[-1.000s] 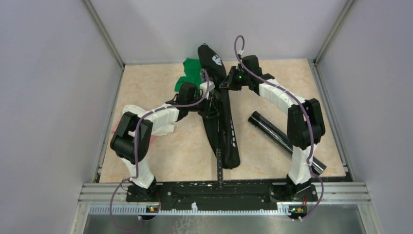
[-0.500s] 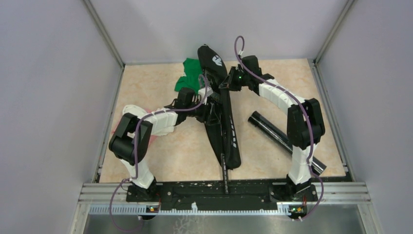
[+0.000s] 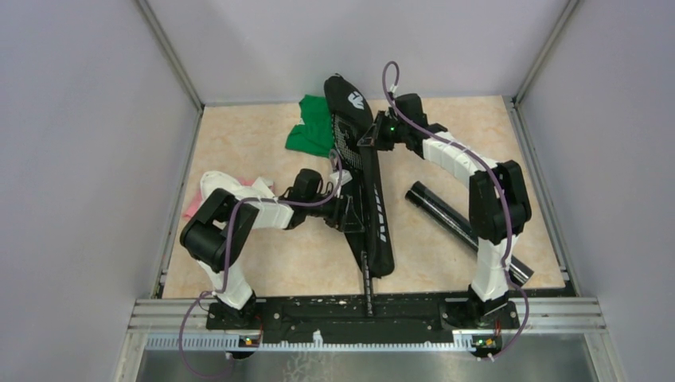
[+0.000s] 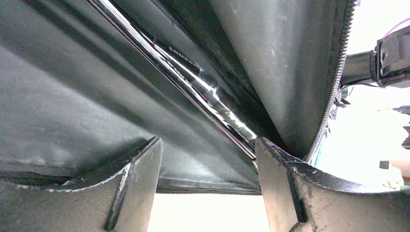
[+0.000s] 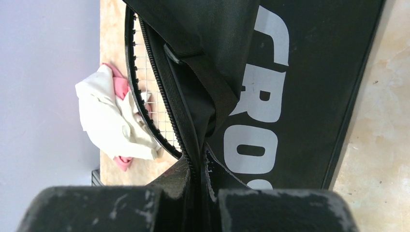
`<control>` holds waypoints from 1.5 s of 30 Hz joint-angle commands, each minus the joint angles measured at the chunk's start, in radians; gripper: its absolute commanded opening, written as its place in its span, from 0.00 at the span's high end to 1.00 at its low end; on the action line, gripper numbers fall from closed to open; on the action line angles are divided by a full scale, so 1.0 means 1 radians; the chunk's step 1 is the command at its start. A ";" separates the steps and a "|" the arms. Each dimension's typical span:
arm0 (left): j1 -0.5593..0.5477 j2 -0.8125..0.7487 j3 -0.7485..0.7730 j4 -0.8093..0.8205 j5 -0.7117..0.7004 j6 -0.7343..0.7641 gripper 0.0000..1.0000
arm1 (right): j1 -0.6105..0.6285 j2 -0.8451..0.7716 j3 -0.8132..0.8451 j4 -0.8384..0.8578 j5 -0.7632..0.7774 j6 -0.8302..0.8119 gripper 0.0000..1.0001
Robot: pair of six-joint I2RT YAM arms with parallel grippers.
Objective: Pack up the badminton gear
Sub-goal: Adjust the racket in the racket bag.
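The black CROSSWAY racket bag (image 3: 374, 223) lies down the middle of the table, its zip side held up. A black racket sits in it: the strung head (image 3: 345, 137) shows at the open edge and the handle (image 3: 368, 285) sticks out at the near end. My right gripper (image 3: 371, 140) is shut on the bag's zipper edge (image 5: 197, 162), with the racket head (image 5: 145, 113) beside it. My left gripper (image 3: 350, 215) is open at the bag's left edge, under the raised flap (image 4: 96, 87), with the shiny racket shaft (image 4: 208, 92) ahead. The black tube (image 3: 462, 229) lies to the right. No shuttlecocks show.
A green cloth (image 3: 310, 127) lies at the back, left of the bag. A white and pink cloth (image 3: 227, 187) lies at the left by the left arm, and also shows in the right wrist view (image 5: 113, 123). Enclosure walls stand on three sides.
My left gripper has moved down along the bag's left edge toward the near side, uncovering the white and pink cloth. The racket handle shifted slightly right. The right gripper keeps its hold.
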 commanded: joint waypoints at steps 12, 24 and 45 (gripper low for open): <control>-0.053 0.027 0.008 0.187 0.031 -0.048 0.41 | -0.006 -0.082 -0.029 0.096 -0.021 0.001 1.00; -0.065 0.071 0.068 0.166 0.051 -0.053 0.55 | -0.006 -0.081 -0.030 0.093 -0.015 -0.005 1.00; -0.030 0.118 0.175 0.040 0.083 -0.108 1.00 | -0.006 -0.119 -0.066 0.111 -0.004 -0.030 1.00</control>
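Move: The racket shaft in the open bag lies some 3 cm to the right of the left gripper, level with it fore and aft and about 1 cm lower. From the same gripper, the racket handle's middle is roughly 16 cm back and 3 cm right; the bag's near end is about 13 cm back and 6 cm right. From the right gripper, which already pinches the bag's edge, the shaft is some 20 cm back, sideways about level, and 12 cm below. Bring the left gripper about 3.5 cm to the right over the open bag, easing back 1 cm at first and then forward again, while closing its wide-open fingers until they pinch the racket shaft where it runs into the handle. Keep the right gripper shut on the bag's raised edge, letting it sink about 1 cm early on and drift slightly right at the end. ##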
